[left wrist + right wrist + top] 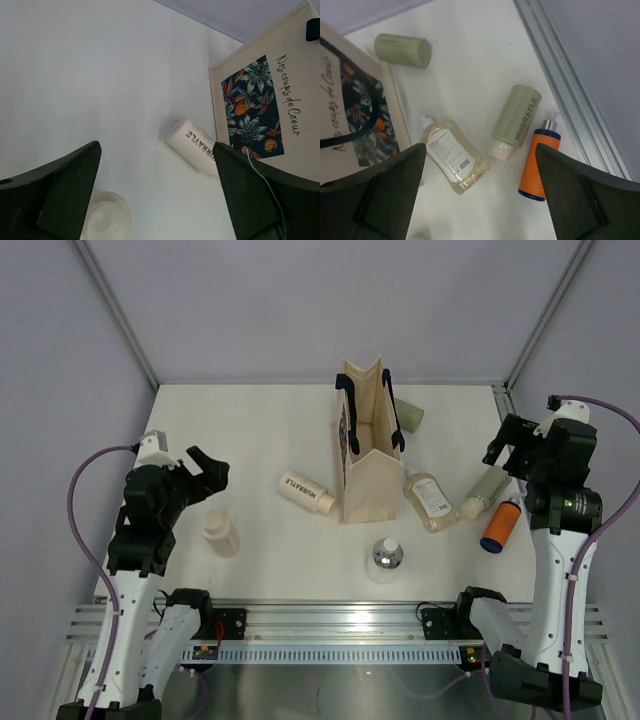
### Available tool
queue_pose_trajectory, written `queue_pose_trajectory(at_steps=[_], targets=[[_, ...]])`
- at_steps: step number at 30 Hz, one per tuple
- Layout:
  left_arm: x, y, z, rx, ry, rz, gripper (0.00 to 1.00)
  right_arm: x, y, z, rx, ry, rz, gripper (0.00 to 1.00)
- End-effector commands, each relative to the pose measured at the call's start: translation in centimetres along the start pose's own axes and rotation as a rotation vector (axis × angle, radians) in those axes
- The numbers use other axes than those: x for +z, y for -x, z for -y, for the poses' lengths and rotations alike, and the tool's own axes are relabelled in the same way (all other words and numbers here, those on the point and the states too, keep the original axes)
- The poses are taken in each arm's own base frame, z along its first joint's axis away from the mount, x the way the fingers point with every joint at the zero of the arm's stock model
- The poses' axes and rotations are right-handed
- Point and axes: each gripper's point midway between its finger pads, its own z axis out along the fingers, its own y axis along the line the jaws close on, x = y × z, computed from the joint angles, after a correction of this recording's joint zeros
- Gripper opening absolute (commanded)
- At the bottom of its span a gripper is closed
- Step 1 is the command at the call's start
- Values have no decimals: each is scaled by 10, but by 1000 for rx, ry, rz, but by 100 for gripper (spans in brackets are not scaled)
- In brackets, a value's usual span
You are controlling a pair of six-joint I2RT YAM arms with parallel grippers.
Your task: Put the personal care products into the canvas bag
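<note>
The canvas bag point(365, 445) stands upright and open at mid-table, its floral print showing in the left wrist view point(260, 107). A white lettered bottle point(307, 492) lies left of the bag. A cream bottle point(220, 533) stands further left. A clear silver-capped bottle point(386, 557) stands in front of the bag. An amber flask point(431, 500), a pale green bottle point(487, 490) and an orange bottle point(501, 526) lie to its right. Another pale green bottle point(408, 415) lies behind it. My left gripper point(208, 472) is open and empty above the cream bottle. My right gripper point(505, 445) is open and empty above the right-hand bottles.
The table's metal rail point(330, 625) runs along the near edge. Grey walls enclose the table, and a metal frame post point(570, 85) borders the right side close to the orange bottle point(539, 162).
</note>
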Motion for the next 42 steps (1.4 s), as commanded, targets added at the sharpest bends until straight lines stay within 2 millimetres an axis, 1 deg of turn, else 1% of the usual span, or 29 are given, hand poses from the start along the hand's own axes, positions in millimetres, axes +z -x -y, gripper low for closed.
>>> queue_pose_trajectory(at_steps=[1,2,3,4,5,6,7,8,9,12,14,15,16,18,21,22,25,26,28,29,30,31,32,33,35,37,39,40,42], targets=[[-7,8,27,-144,-71,-46,99,-16,17,-26,-66,151,34,99],[-3,1,29,-196,-71,-87,99,-19,16,-36,-102,215,37,100],[0,-4,36,-271,-89,-121,99,-24,17,-38,-221,259,58,100],[0,-9,51,-304,-163,-172,99,-34,10,-60,-308,412,63,100],[6,-22,58,-373,-179,-245,99,-51,-13,-84,-511,642,54,99],[11,-27,56,-407,-160,-268,99,-52,-26,-78,-615,655,25,100],[13,-37,65,-406,-167,-309,99,-69,-39,-93,-669,802,20,99],[20,-47,66,-413,-132,-347,98,-73,-45,-94,-681,835,-4,100],[21,-45,75,-394,-123,-345,98,-74,-50,-94,-633,832,-47,100],[31,-72,94,-361,-7,-417,98,-63,-68,-94,-587,869,-150,99],[41,-84,86,-420,121,-437,98,-55,-78,-98,-542,909,-206,99],[46,-90,88,-432,140,-455,97,-53,-82,-100,-526,924,-218,100],[57,-100,93,-436,163,-485,97,-52,-88,-101,-506,935,-233,100],[68,-108,95,-463,202,-491,97,-45,-92,-102,-481,931,-214,99],[94,-123,90,-491,281,-486,98,-38,-98,-103,-459,925,-203,99],[105,-138,87,-496,315,-512,97,-37,-99,-103,-452,931,-205,100],[126,-151,99,-494,324,-541,97,-34,-104,-104,-436,935,-213,99],[139,-162,100,-484,346,-558,97,-33,-106,-104,-433,935,-216,99],[155,-170,105,-483,338,-557,98,-32,-107,-104,-425,938,-217,99],[163,-175,105,-483,335,-554,98,-32,-107,-104,-426,937,-214,100],[172,-189,98,-472,361,-564,98,-31,-107,-105,-421,937,-215,99],[181,-192,98,-474,358,-547,98,-31,-107,-105,-419,939,-214,100],[187,-198,95,-461,361,-551,98,-31,-108,-105,-414,941,-217,100],[194,-215,86,-438,399,-578,98,-31,-109,-105,-406,941,-221,99],[199,-226,79,-401,439,-606,97,-32,-108,-105,-409,939,-215,100],[198,-247,67,-376,482,-654,88,-32,-109,-103,-418,926,-210,99],[195,-257,61,-359,488,-677,74,-33,-110,-102,-425,922,-208,100],[193,-261,57,-350,487,-682,58,-33,-111,-102,-425,922,-208,99],[190,-259,54,-315,464,-687,36,-34,-112,-102,-421,926,-210,99]])
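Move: The white Murrayle bottle lies about 10 cm ahead of the left hand, 21 cm right and 23 cm below; the canvas bag stands 17 cm right of the bottle and 3 cm farther out. From the right hand, the silver-capped bottle stands 13 cm back, 21 cm left and 24 cm below. The clear soap bottle is 5 cm ahead of that hand, 8 cm left and 29 cm below. Bring the open left gripper right about 20 cm and down some 23 cm, tipping the fingers down, then also forward 11 cm onto the white bottle's base half; close the fingers there and pinch its sides. Swing the right gripper, kept open, 13 cm left towards the silver-capped bottle, turning some 60 degrees counter-clockwise and sinking, then hold still. ##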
